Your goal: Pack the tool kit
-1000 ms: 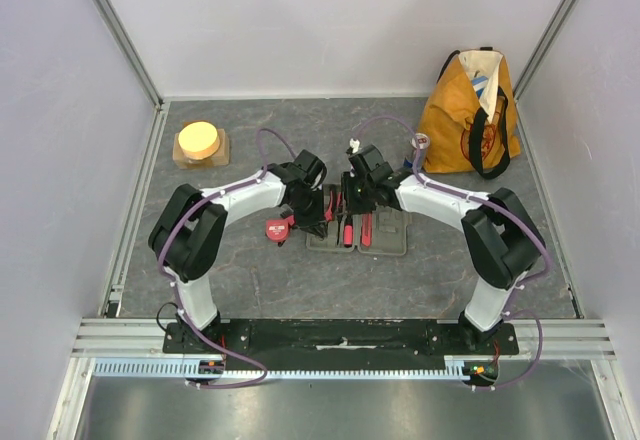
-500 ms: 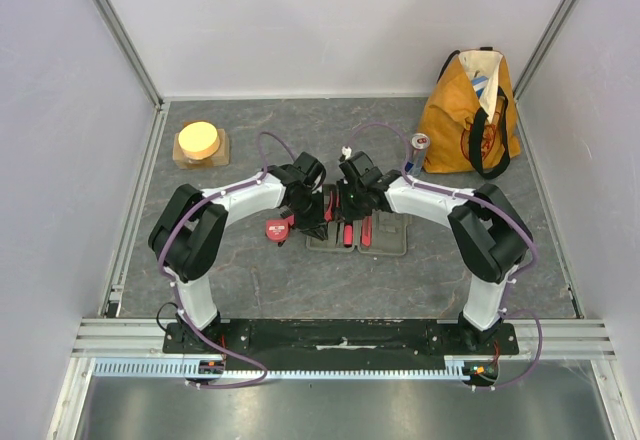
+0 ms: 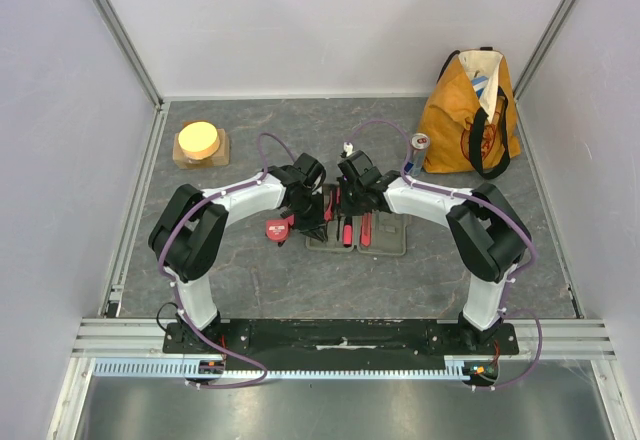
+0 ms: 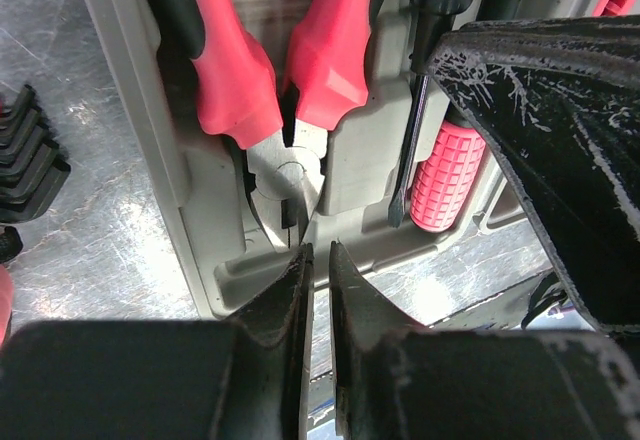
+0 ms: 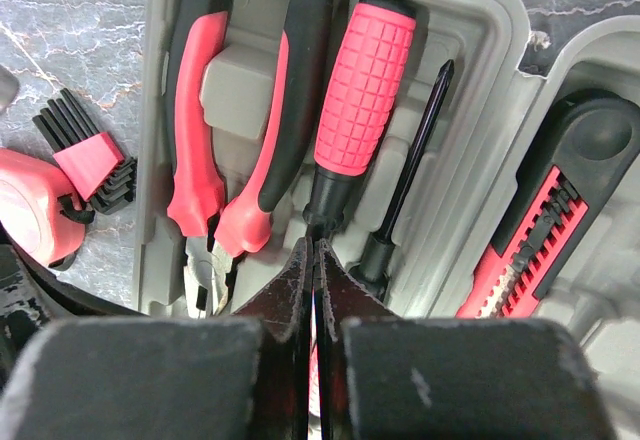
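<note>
The grey tool kit case [image 3: 390,235] lies open at the table's middle. In the right wrist view its tray [image 5: 480,20] holds red-and-black pliers [image 5: 195,140], a red-handled screwdriver [image 5: 362,80], a slim black screwdriver [image 5: 410,150] and a cutter [image 5: 535,230]. My right gripper [image 5: 316,245] is shut and empty, its tips at the red screwdriver's shaft just below its handle, over the tray [image 3: 350,205]. My left gripper [image 4: 318,252] is shut and empty, its tips just off the pliers' head [image 4: 285,175] at the case's left end [image 3: 310,222]. The round red tape measure [image 3: 277,228] lies on the table left of the case.
A fold-out hex key set [image 5: 85,150] lies beside the tape measure. An orange tote bag [image 3: 472,110] stands at the back right with a small can [image 3: 420,142] by it. A wooden block with a yellow disc [image 3: 200,142] sits at the back left.
My right gripper has moved down over the case. The left arm has barely moved.
</note>
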You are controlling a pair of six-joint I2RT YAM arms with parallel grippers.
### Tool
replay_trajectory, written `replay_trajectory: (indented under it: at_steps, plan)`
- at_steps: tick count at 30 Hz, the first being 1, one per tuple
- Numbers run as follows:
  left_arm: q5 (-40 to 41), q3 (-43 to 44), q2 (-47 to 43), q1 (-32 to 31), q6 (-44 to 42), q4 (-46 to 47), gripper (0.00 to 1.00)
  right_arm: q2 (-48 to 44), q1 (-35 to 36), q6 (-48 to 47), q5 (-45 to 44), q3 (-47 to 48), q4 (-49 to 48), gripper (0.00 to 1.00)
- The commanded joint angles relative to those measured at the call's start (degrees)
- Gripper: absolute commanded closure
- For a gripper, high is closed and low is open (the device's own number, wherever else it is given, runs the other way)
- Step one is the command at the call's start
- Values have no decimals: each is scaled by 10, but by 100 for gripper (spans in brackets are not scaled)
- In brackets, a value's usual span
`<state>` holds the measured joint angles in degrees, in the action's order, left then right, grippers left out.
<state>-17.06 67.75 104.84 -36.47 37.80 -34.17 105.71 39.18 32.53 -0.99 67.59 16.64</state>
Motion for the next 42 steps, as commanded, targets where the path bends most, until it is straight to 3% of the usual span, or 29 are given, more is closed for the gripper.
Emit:
replay_trajectory:
  at_steps: [1, 20, 27, 30, 34, 35, 37, 39, 42]
  plan:
    - [-3, -2, -13, -1, 10, -3, 85, 19, 3, 3, -19, -6, -17, 99]
    - [-10, 20, -20, 0, 36, 1, 85, 63, 38, 22, -160, -64, 36, 100]
    - [12, 28, -52, 14, 39, -5, 85, 8, 45, 37, -176, -51, 23, 100]
    - [41, 40, -78, 25, 32, -18, 82, -23, 45, 35, -179, -15, 19, 89]
    - [98, 44, -117, 40, 15, -49, 76, -54, 45, 39, -184, 39, 24, 58]
    - [122, 42, -124, 43, 11, -59, 72, -60, 45, 40, -184, 48, 27, 54]
    - [165, 28, -138, 47, 6, -75, 54, -78, 45, 40, -183, 62, 29, 46]
    - [209, 5, -155, 53, -1, -78, 42, -92, 45, 39, -183, 66, 30, 41]
    - [228, -30, -169, 71, -11, -78, 36, -108, 44, 30, -181, 61, 35, 38]
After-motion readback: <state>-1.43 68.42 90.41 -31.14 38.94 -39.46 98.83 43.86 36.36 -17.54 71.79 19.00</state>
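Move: The right fingertips are shut on the neck of the long-handled screwdriver, its middle about 1 cm back and 1 cm below. From that hand the pliers lie some 4 cm left, the second screwdriver 2 cm right and 2 cm back, and the knife 5 cm right and 4 cm back. The left hand is low at the case's near end; the pink-and-black tool sits roughly 9 cm left and 4 cm ahead, the tape measure 12 cm left and 1 cm ahead. Its closed fingertips on the screwdriver's neck, the right hand keeps pressing down on the screwdriver, creeping under 1 cm forward and down. It then opens to over half and lifts about 6 cm clear, tilting slightly. The left stays by the pliers' jaws, then rises about 7 cm out of the case, swinging some 5 cm left and 5 cm forward towards the pink-and-black tool, fingers opening, wrist turning counter-clockwise. ##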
